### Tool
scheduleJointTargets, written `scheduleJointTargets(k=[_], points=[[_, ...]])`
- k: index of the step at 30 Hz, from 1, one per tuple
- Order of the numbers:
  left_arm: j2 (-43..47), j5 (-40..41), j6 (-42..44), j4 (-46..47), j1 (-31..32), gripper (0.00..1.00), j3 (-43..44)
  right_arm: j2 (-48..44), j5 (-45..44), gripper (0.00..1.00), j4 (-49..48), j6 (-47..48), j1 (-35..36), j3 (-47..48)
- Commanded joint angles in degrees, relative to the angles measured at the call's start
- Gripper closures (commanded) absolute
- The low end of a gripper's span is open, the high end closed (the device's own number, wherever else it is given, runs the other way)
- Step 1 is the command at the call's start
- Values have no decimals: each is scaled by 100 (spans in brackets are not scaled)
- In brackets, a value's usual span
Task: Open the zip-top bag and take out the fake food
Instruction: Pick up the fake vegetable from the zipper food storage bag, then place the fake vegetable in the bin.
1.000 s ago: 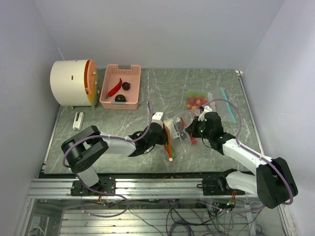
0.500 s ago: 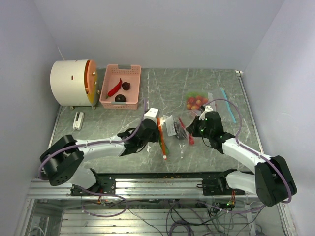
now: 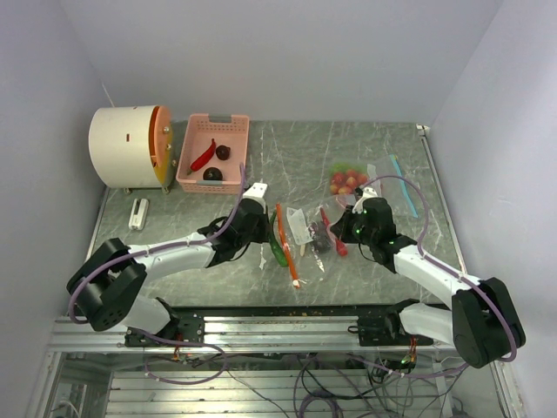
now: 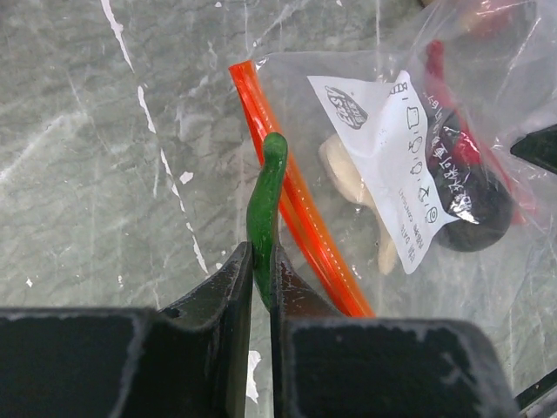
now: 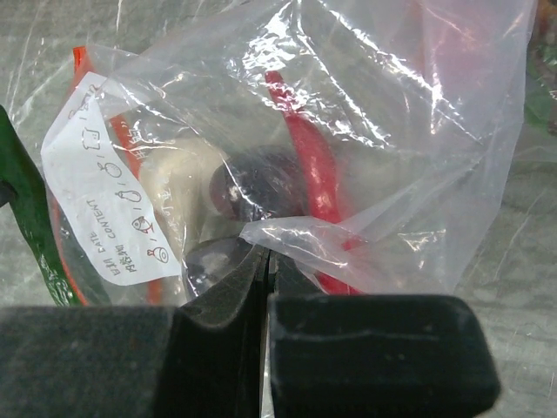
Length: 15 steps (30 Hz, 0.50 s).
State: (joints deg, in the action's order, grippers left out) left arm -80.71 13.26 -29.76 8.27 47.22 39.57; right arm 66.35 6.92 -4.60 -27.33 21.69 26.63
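The clear zip-top bag (image 3: 309, 233) lies mid-table with its orange zip strip (image 4: 296, 209) toward the left. Fake food shows through it: a red chili (image 5: 309, 165), a dark purple piece (image 5: 257, 187) and a cream piece (image 4: 348, 174). My left gripper (image 4: 261, 254) (image 3: 268, 233) is shut on a long green piece (image 4: 265, 200) at the bag's mouth beside the orange strip. Whether that piece is part of the zip or a toy, I cannot tell. On the far side of the bag, my right gripper (image 5: 265, 254) (image 3: 341, 228) is shut on a fold of the bag's film.
A pink slotted basket (image 3: 211, 185) at the back left holds a red chili and two dark pieces. Left of it stands a white drum with an orange face (image 3: 130, 146). A second bag of small red and yellow pieces (image 3: 348, 180) lies behind my right gripper. A small white object (image 3: 137, 213) sits near the left edge.
My left gripper has drawn leftward with the green piece, and the orange strip has followed it only a little. The right gripper has stayed in place on the film.
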Motion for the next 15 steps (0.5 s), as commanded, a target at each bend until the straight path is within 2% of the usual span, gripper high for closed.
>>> scheduleJointTargets(k=[1, 9, 15], points=[[32, -231, 152, -27, -248, 81, 148, -83, -112, 100, 56, 85, -42, 42], [68, -198, 458, -358, -965, 81, 775, -42, -74, 100, 47, 104, -42, 79], [-343, -547, 640, -496, -1826, 80, 1419, 45, -48, 100, -20, 196, -51, 36]])
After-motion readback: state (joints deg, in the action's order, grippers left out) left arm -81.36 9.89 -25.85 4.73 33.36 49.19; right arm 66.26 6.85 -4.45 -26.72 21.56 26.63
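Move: The pink basket, where the green vegetable already in the left fingers is headed, has its middle about 20 cm ahead of the left hand, 15 cm to its left and a little lower; the black eggplant in it lies some 14 cm ahead and 15 cm left. The bag's orange zip edge is about 5 cm back and 5 cm right, the bag's contents about 13 cm right and 1 cm back, both some 5 cm lower. From the right hand the basket lies about 33 cm left and 20 cm ahead. Keeping its pinch on the green vegetable, the left hand carries it from beside the bag's open zip edge towards the pink basket, setting off slowly and level, forward and left, then speeding up and climbing, for about 8 cm forward, 5 cm left and 5 cm up in all. Its wrist turns some 10 degrees counter-clockwise on the way with the finger opening unchanged, while the right hand stays put with shut fingers, still holding the bag's clear film. ##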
